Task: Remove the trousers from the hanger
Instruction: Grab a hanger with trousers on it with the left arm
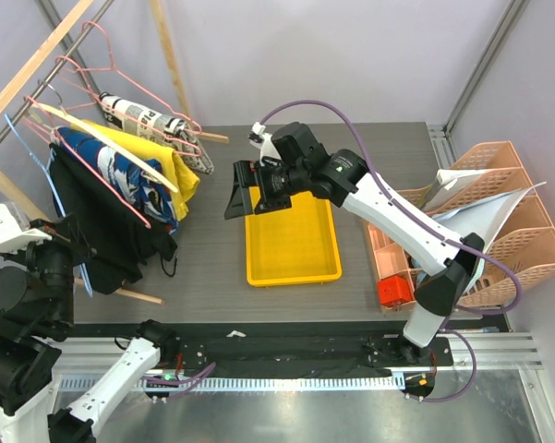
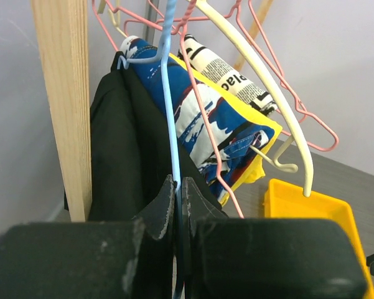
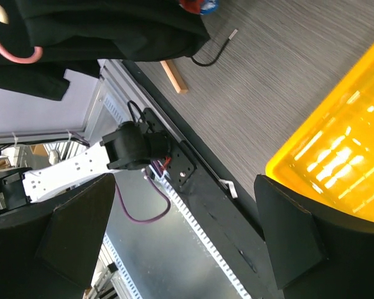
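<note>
The black trousers (image 1: 97,217) hang over a light blue wire hanger (image 1: 28,143) on the wooden rack at the far left. My left gripper (image 1: 67,233) is beside them; in the left wrist view it (image 2: 178,187) is shut on the blue hanger wire (image 2: 168,93), with the trousers (image 2: 121,156) just left of and behind the jaws. My right gripper (image 1: 247,198) is open and empty above the left far corner of the yellow tray, well right of the rack. In the right wrist view it (image 3: 187,230) stands wide open, and the trousers' lower edge (image 3: 112,28) shows at the top.
Other hangers on the rack carry a blue patterned garment (image 1: 120,175), a yellow one (image 1: 171,166) and a newsprint one (image 1: 148,118). A yellow tray (image 1: 294,272) lies mid-table. Pink baskets (image 1: 517,249) and a red object (image 1: 395,292) stand at the right. A wooden post (image 2: 62,93) is close on the left.
</note>
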Robot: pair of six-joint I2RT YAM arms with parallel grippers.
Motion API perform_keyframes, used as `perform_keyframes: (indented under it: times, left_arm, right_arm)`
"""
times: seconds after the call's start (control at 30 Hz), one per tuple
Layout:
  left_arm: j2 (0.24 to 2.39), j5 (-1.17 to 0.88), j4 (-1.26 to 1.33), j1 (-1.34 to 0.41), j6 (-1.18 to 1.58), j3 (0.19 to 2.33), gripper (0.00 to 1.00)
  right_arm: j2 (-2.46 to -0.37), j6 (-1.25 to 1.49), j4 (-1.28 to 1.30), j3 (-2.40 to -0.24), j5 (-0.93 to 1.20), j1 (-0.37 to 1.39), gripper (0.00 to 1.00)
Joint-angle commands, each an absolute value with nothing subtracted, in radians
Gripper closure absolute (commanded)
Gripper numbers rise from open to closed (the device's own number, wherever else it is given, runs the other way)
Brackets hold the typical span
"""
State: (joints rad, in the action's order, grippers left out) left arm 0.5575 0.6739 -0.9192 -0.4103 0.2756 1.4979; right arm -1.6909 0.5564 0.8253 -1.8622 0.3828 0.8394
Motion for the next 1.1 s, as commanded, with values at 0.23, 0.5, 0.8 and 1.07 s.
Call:
perform_keyframes:
  times: [0.23,0.5,0.8,1.07]
  left_arm:
    - [0.509,0.538,-0.742,-0.414,0.160,1.444,1.00]
    - [0.495,0.509,-0.716,-0.414,0.114,1.417,1.00]
    - [0.511,0.569,-0.823,-0.414,0.310,1.476,1.00]
    - [0.638,0.698,-1.113,-0.414,0.547,1.578,1.00]
  right_arm:
    - [-1.727,0.600,0.494,-2.117,0.362,0.925,0.03]
    - [-2.035,0.908,0.195,-2.471,0.465,0.983,0.26]
    - [-2.114,0.960,0.021,-2.455,0.411,1.088,0.25]
    - [-1.928,0.824,0.106,-2.200,0.295,1.112,0.23]
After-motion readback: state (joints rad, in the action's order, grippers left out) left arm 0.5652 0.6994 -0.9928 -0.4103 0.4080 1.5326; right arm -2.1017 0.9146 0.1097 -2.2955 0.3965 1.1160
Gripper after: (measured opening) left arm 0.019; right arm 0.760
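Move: The black trousers hang on the blue hanger some 27 cm to the right hand's left, about 4 cm back and 5 cm above it. The cream hanger's free end is straight to that hand's left, about 14 cm off and 10 cm up; the pink hanger's end lies 15 cm left, 6 cm back, 8 cm up. From the left hand, already gripping the blue hanger, the trousers are 9 cm ahead, 3 cm right and 10 cm below. The right arm swings quickly some 20 cm left towards the black trousers, first climbing about 21 cm as its down-slanting fingers lift by roughly 40 degrees to level and narrow by a quarter, then sinking about 8 cm and easing back towards its base, to stop close to the pink and cream hanger ends with the fingers still well open. The left hand stays in place with only a slight wrist rock, keeping its shut fingers on the blue hanger so that it and the trousers are held steady for the right hand's approach. ##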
